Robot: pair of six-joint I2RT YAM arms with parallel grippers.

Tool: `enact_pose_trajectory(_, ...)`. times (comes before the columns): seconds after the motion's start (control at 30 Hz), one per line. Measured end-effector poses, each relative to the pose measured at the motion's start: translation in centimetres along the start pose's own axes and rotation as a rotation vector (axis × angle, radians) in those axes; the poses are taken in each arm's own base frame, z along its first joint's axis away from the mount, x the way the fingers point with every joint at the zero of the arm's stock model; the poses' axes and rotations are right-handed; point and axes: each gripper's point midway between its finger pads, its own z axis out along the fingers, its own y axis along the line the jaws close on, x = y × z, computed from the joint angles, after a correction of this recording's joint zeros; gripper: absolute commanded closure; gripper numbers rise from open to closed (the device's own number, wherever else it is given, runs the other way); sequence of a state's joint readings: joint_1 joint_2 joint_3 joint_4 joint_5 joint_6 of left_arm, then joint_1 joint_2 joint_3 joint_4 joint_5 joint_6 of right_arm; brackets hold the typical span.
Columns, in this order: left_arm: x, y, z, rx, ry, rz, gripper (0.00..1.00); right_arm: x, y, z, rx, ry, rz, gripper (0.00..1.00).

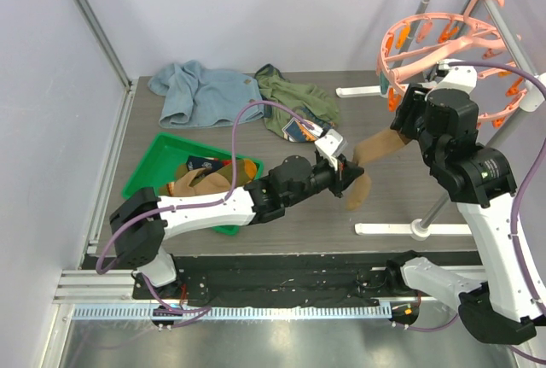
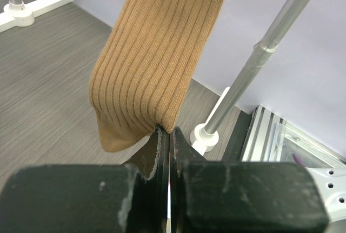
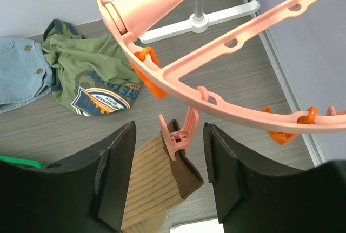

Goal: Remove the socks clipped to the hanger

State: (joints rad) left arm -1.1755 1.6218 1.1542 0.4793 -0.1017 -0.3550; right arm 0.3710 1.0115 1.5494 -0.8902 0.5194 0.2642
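Note:
A tan ribbed sock (image 1: 375, 148) with a brown cuff hangs from a pink clip (image 3: 181, 135) of the round salmon-pink hanger (image 1: 444, 43). My left gripper (image 1: 348, 172) is shut on the middle of the sock, pulling it down and left. My right gripper (image 3: 168, 176) is open, its jaws on either side of the clip that holds the brown cuff (image 3: 186, 173), not touching it. More socks (image 1: 200, 176) lie in the green tray (image 1: 153, 159).
A light-blue garment (image 1: 196, 90) and an olive-green shirt (image 1: 294, 99) lie at the back of the table. The grey rack pole (image 2: 254, 65) and its white feet (image 1: 409, 230) stand close to both grippers. Orange clips (image 3: 148, 71) dangle from the ring.

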Motion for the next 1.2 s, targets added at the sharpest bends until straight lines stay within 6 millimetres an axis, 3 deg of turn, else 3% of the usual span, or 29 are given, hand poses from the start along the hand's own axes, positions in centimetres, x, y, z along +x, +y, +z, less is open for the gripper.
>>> enact_pose_trajectory(0.63, -0.3, 0.2, -0.3, 0.012, -0.001, -0.01, 1.0, 1.2, 0.9, 1.5, -0.009, 0.027, -0.001, 0.45)
enact_pose_trajectory(0.7, -0.3, 0.2, -0.3, 0.014, 0.0, -0.011, 1.0, 1.2, 0.9, 1.6, -0.008, 0.027, 0.002, 0.49)
enact_pose_trajectory(0.93, -0.2, 0.0, -0.4, 0.02, 0.003, -0.013, 1.0, 0.9, 0.9, 1.8, -0.001, 0.014, 0.018, 0.86)
enact_pose_trajectory(1.03, 0.0, 0.2, -0.4, 0.018, 0.006, -0.014, 1.0, 0.7, 0.7, 1.9, 0.006, 0.004, 0.027, 0.91)
enact_pose_trajectory(1.2, 0.8, 0.4, -0.6, 0.013, 0.019, -0.02, 1.0, 0.8, 0.7, 1.9, 0.008, 0.002, 0.029, 0.89)
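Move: The pink clip that holds the brown sock hangs between the open right fingers, about 2 cm ahead of the right hand and 2 cm below it. The sock's cuff sits in the jaws some 5 cm below that hand and 1 cm ahead, and an orange clip hangs about 6 cm ahead and 3 cm to the left. From the left hand, already pinching the sock lower down, the pink clip is roughly 14 cm right, 8 cm ahead and 10 cm up. Ease the right gripper forward about 2 cm and down about 1 cm, so its fingers come around the pink clip's levers under the hanger's rim, then close from a bit over half open to nearly shut, squeezing the clip. Hold the left gripper in place, still pinching the sock. ##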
